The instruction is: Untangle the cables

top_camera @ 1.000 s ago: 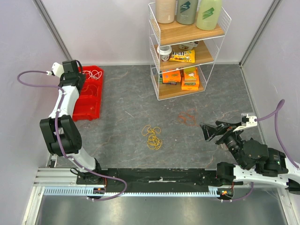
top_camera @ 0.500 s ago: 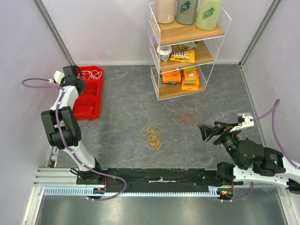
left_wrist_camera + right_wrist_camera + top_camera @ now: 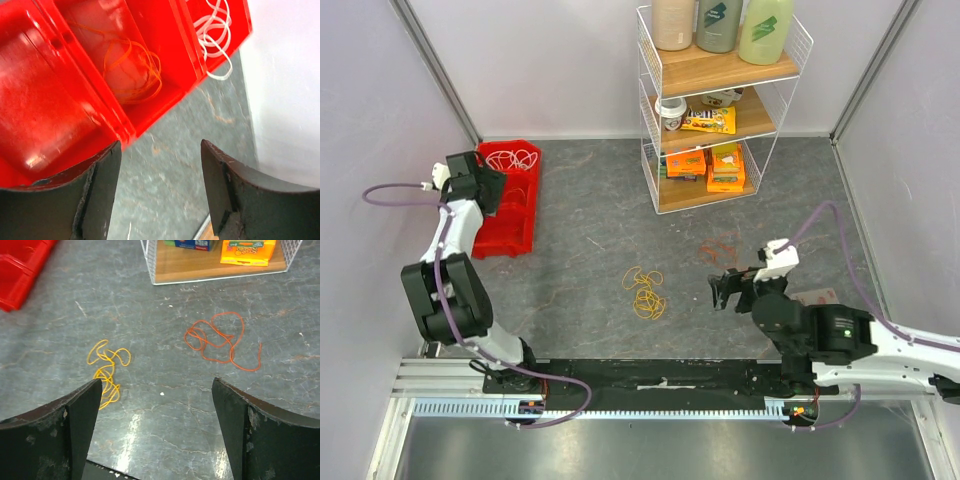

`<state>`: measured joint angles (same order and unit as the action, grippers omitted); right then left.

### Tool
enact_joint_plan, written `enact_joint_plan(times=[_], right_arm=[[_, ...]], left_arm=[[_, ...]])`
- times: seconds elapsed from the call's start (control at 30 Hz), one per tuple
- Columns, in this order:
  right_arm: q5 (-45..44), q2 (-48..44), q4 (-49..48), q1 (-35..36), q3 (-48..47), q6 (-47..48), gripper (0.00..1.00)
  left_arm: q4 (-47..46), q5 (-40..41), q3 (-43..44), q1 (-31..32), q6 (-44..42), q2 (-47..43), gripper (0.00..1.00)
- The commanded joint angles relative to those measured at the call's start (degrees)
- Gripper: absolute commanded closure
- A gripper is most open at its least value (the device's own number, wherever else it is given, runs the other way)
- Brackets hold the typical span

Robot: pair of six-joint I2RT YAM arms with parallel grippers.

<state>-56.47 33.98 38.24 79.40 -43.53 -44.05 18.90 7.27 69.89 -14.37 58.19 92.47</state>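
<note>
A yellow cable (image 3: 645,292) (image 3: 106,372) lies tangled on the grey table. An orange cable (image 3: 720,248) (image 3: 220,342) lies in loose loops to its right. My right gripper (image 3: 725,290) (image 3: 157,382) hangs open just near of both, nothing between its fingers. In the red bin (image 3: 505,235) (image 3: 50,115) at far left, a white cable (image 3: 515,158) (image 3: 215,30) fills the far compartment. Another orange cable (image 3: 132,70) lies in the middle one. My left gripper (image 3: 485,185) (image 3: 161,150) is open and empty above the bin's edge.
A white wire shelf rack (image 3: 720,110) (image 3: 220,265) with bottles and orange boxes stands at the back centre. Walls close in the table on the left, right and far sides. A black rail (image 3: 660,375) runs along the near edge.
My left gripper has opened from shut and shifted slightly over the bin. My right arm has swung left towards the table's middle, still open.
</note>
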Motion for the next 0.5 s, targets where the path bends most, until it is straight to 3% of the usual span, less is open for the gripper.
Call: enact_joint_plan(times=[0.0,0.13,0.27,0.47], right_arm=[[0.81,7.57,0.96,-5.62,-0.24,-4.38,0.02],[19.06,15.14,-4.47,-24.33,-0.42,3.51,0.02],[36.23,21.55,-11.16,-43.05,2.39,9.24,0.02],[54.75,28.42,-21.34,-61.26,6.34,11.62,0.06]], left_arm=[[-4.55,-11.72,-7.20,1.35,-0.18,-9.12,0.29],[-8.26,-20.70,-14.24,9.33,-6.85,-17.30,0.28],[-8.61,-22.56,-21.26,22.86,-13.18,-28.28,0.27],[-13.43,-29.05,-33.57,40.18,-12.33,-40.15,0.27]])
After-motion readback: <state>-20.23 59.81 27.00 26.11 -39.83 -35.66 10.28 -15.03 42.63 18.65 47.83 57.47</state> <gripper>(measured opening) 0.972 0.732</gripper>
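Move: On the table about 20 cm ahead of the right hand, 7 cm to its right and 24 cm below lies the red-orange cable; the yellow cable is 8 cm ahead of that hand and 14 cm left. For the left hand, the yellow cable lies roughly 20 cm back, 37 cm right and 15 cm down. The bin cable sits some 7 cm ahead of the left hand and 4 cm left, 14 cm below. Swinging away from the red bin with its fingers still open and empty, the left hand sweeps about 28 cm right while drawing back and rising a little, turning nearly 60 degrees clockwise towards the yellow cable. Meanwhile the wide-open right hand dives some 13 cm and reaches 11 cm forward, drifting right, towards the red-orange cable, its fingers tipping farther down. ##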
